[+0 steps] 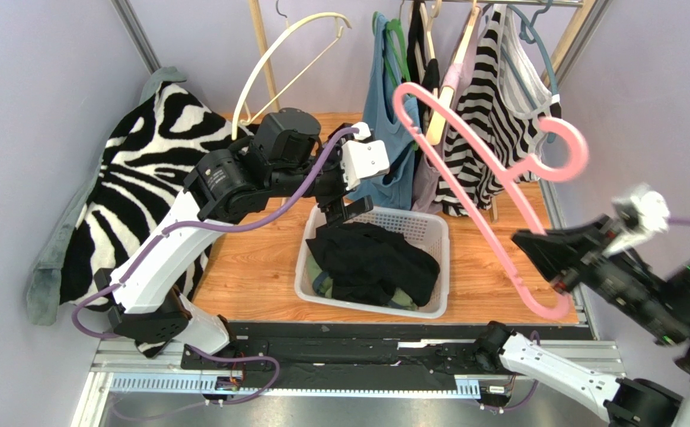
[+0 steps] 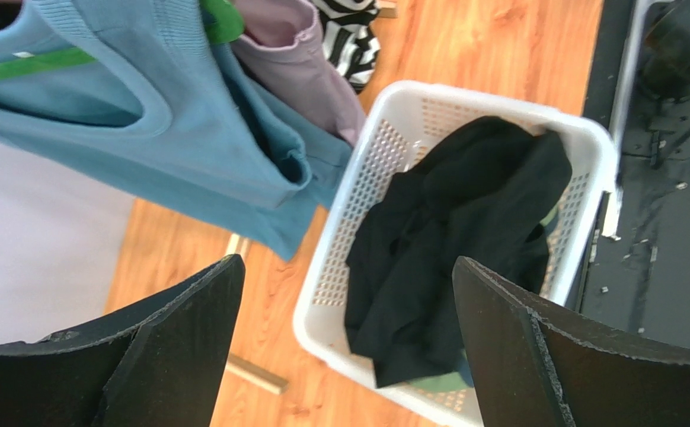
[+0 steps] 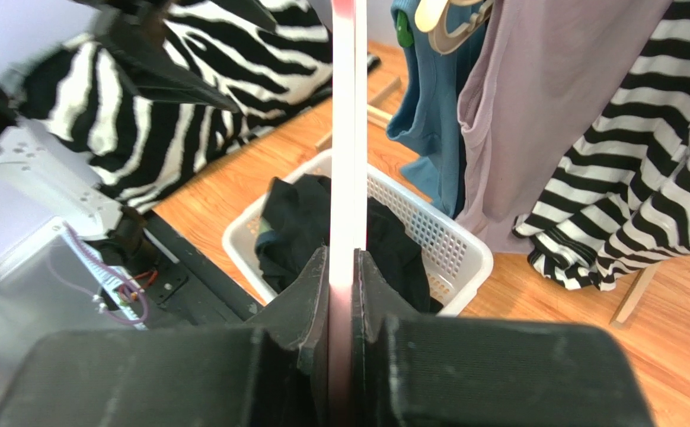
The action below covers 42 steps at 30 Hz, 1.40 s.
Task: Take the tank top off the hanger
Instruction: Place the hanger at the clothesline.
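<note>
The bare pink hanger (image 1: pixel 402 98) is held up at the right, with my right gripper (image 1: pixel 536 245) shut on its lower arm. In the right wrist view the hanger's bar (image 3: pixel 349 133) is pinched between the jaws of the right gripper (image 3: pixel 347 258). The black tank top (image 1: pixel 375 262) lies crumpled in the white basket (image 1: pixel 308 289), apart from the hanger. My left gripper (image 1: pixel 350 212) hovers over the basket's far edge. Its jaws are wide apart and empty in the left wrist view, where the left gripper (image 2: pixel 347 267) looks down on the tank top (image 2: pixel 464 231).
A wooden rack at the back holds a blue top (image 1: pixel 384 107), a lilac garment (image 3: pixel 536 107) and a striped top (image 1: pixel 487 116) on hangers. An empty white hanger (image 1: pixel 277 62) hangs at its left. Zebra-print fabric (image 1: pixel 144 169) covers the table's left side.
</note>
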Tool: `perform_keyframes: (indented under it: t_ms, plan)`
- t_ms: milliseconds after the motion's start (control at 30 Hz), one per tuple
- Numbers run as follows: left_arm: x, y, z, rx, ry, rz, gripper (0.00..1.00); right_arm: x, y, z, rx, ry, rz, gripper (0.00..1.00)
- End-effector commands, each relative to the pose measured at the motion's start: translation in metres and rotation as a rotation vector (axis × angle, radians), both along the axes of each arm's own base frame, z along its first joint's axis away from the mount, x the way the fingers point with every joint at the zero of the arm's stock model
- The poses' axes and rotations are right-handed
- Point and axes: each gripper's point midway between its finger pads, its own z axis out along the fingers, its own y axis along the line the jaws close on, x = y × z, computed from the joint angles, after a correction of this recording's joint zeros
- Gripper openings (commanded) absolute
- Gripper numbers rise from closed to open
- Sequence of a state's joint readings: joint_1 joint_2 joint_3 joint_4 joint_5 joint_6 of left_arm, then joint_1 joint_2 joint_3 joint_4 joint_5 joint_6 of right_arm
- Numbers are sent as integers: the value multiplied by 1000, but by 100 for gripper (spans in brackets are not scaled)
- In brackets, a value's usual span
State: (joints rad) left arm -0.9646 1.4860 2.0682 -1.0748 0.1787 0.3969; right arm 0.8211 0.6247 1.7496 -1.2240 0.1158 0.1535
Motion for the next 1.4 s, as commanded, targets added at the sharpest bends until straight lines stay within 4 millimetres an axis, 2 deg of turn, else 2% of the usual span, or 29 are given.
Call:
perform_keyframes:
  t_ms: [0,167,200,233,300,333,433,533,567,633,700,767,800,1000,1067,1100,1267,1367]
  plan:
    - [3,34,43,-55,-166,75,95,32,29,15,-4,15,-22,0]
    - [2,64,60,-23,-317,85,96,63,55,19,-24,43,-56,0]
    - [1,77,66,-17,-349,117,96,67,60,21,-20,50,-54,0]
    - [1,83,70,-12,-379,119,96,77,72,18,-30,73,-52,0]
    - [3,101,83,-22,-430,176,96,90,83,19,1,107,-80,0]
    - [4,106,87,-23,-449,191,96,107,89,15,-10,131,-133,0]
    - [6,130,103,-51,-495,254,96,135,98,12,27,167,-237,0]
    - [10,147,110,-30,-551,312,97,155,104,21,98,174,-325,0]
    - [9,153,113,-35,-562,328,97,166,116,25,96,179,-342,0]
    - [9,157,110,-25,-560,340,97,178,128,29,84,171,-386,0]
    - [5,161,107,-29,-544,340,97,195,153,32,77,166,-389,0]
    - [0,165,100,-23,-528,330,97,201,172,41,89,150,-379,0]
    - [-3,164,98,-27,-520,314,97,211,189,44,87,144,-378,0]
    - [-18,175,96,-47,-514,293,97,249,233,54,72,85,-398,0]
    - [-24,179,94,-52,-515,282,97,259,234,58,68,60,-416,0]
    - [-26,181,94,-55,-514,282,97,267,240,52,54,61,-426,0]
    - [-36,193,87,-62,-513,283,97,283,227,50,49,42,-482,0]
    - [-40,195,82,-67,-499,275,97,288,226,60,59,2,-481,0]
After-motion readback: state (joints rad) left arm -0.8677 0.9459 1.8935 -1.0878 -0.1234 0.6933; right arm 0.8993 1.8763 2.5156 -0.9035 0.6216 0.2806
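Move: My right hand holds the pink hanger, and the free stretch of clothesline for it lies about 42 cm ahead, 27 cm to my left and roughly 10 cm higher. The blue tank top hangs some 10 cm to the right of that gap, the cream hanger about 9 cm to its left, and the basket stands 13 cm ahead, 22 cm left and far below my right hand. From my empty left hand the gap is about 30 cm straight ahead and 14 cm up. I carry the pink hanger forward and left with my right hand, nearly 30 cm out and about 24 cm across at almost the same height, the last stretch mostly forward, turning the wrist some 25 degrees clockwise towards the gap between the blue top and the cream hanger. Meanwhile my left hand, empty and open, clears off to the left, rising about 10 cm early on and tipping its fingers up. ##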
